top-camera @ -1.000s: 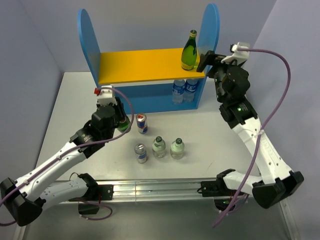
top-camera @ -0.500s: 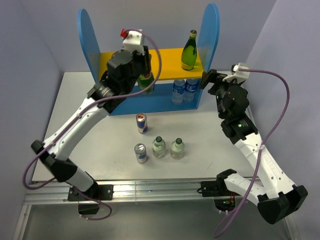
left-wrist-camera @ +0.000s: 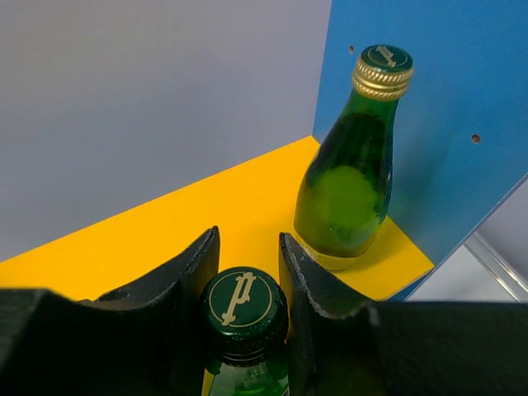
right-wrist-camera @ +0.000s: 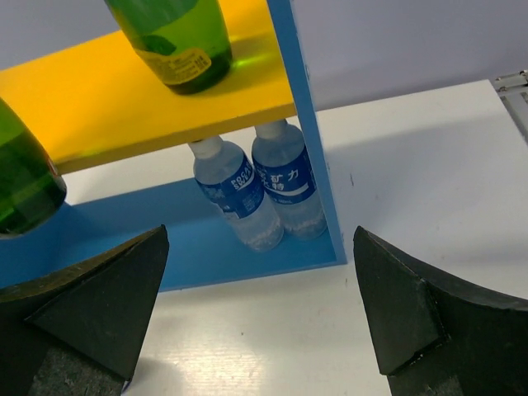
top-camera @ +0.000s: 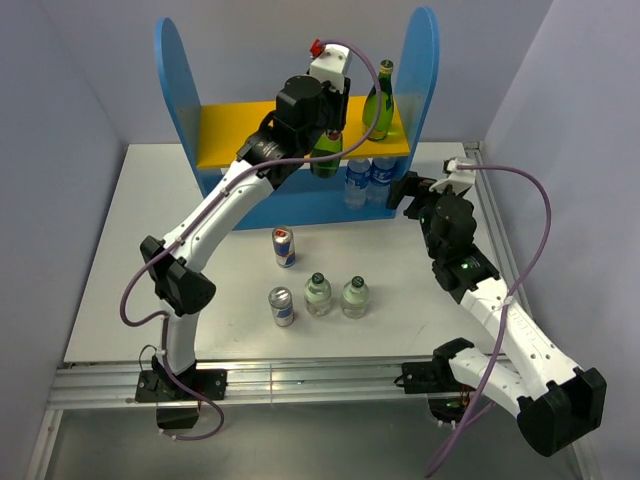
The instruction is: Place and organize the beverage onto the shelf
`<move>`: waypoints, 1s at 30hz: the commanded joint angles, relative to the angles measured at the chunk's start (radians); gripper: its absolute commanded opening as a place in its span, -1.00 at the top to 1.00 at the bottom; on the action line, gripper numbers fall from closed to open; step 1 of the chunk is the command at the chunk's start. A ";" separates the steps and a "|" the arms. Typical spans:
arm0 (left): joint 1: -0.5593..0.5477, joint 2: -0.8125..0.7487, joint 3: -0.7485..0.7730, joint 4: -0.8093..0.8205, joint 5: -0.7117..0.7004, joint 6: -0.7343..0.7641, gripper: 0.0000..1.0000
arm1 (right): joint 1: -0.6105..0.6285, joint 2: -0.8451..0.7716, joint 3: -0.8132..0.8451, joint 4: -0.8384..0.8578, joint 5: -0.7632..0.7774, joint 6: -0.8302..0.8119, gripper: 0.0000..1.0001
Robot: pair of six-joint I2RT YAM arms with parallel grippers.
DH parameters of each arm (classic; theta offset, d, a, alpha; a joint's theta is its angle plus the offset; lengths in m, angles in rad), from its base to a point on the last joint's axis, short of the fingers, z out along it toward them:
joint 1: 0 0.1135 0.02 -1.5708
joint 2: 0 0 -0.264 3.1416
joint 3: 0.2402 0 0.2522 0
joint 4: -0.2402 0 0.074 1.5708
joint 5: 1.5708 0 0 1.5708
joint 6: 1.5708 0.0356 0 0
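Observation:
The shelf (top-camera: 172,60) stands at the back of the table, with a yellow upper board (top-camera: 240,130). One green glass bottle (top-camera: 378,100) stands upright at the board's right end; it also shows in the left wrist view (left-wrist-camera: 351,181) and the right wrist view (right-wrist-camera: 173,41). My left gripper (top-camera: 325,140) is shut on the neck of a second green bottle (left-wrist-camera: 243,304), held upright at the board's front edge, left of the first. My right gripper (top-camera: 408,190) is open and empty, in front of the shelf's right side. Two water bottles (right-wrist-camera: 264,186) stand on the lower level.
On the table in front of the shelf stand a Red Bull can (top-camera: 284,246), a second can (top-camera: 282,306) and two clear bottles with green caps (top-camera: 318,294) (top-camera: 354,296). The right blue side panel (top-camera: 423,60) rises just to the right of the standing green bottle.
My left arm has lifted the green bottle from the table up to the upper board and carried it right. My right gripper has drawn back and down from the shelf's upper right.

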 commanded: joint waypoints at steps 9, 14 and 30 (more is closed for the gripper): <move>0.005 -0.101 0.111 0.259 0.021 0.038 0.99 | -0.002 0.002 -0.009 0.088 -0.022 0.027 -1.00; 0.022 -0.074 0.095 0.306 0.045 0.062 0.99 | -0.002 -0.001 -0.014 0.090 -0.012 0.024 -1.00; 0.088 0.150 0.166 0.460 0.174 -0.050 0.99 | -0.002 -0.027 -0.029 0.093 -0.002 0.018 -1.00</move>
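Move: Over the front edge of the yellow upper shelf, the left hand already holds a green bottle by its neck. Its free spot on that shelf lies about 8 cm ahead, 2 cm right and 14 cm below the hand. The standing green bottle is some 8 cm ahead and 10 cm right, its middle 4 cm lower; two blue-labelled bottles stand underneath, 6 cm ahead, 7 and 13 cm right, 32 cm down. From the idle right hand, the spot is roughly 12 cm ahead, 14 cm left, about level. Lifting the green bottle by its neck, the left hand first rises between 5 and 6 cm almost straight up in front of the yellow shelf, then swings forward about 6 cm over its front edge while sinking some 3 cm towards the free spot beside the standing bottle. The wrist tips up about 10 degrees along the way, and the fingers keep their grip. ##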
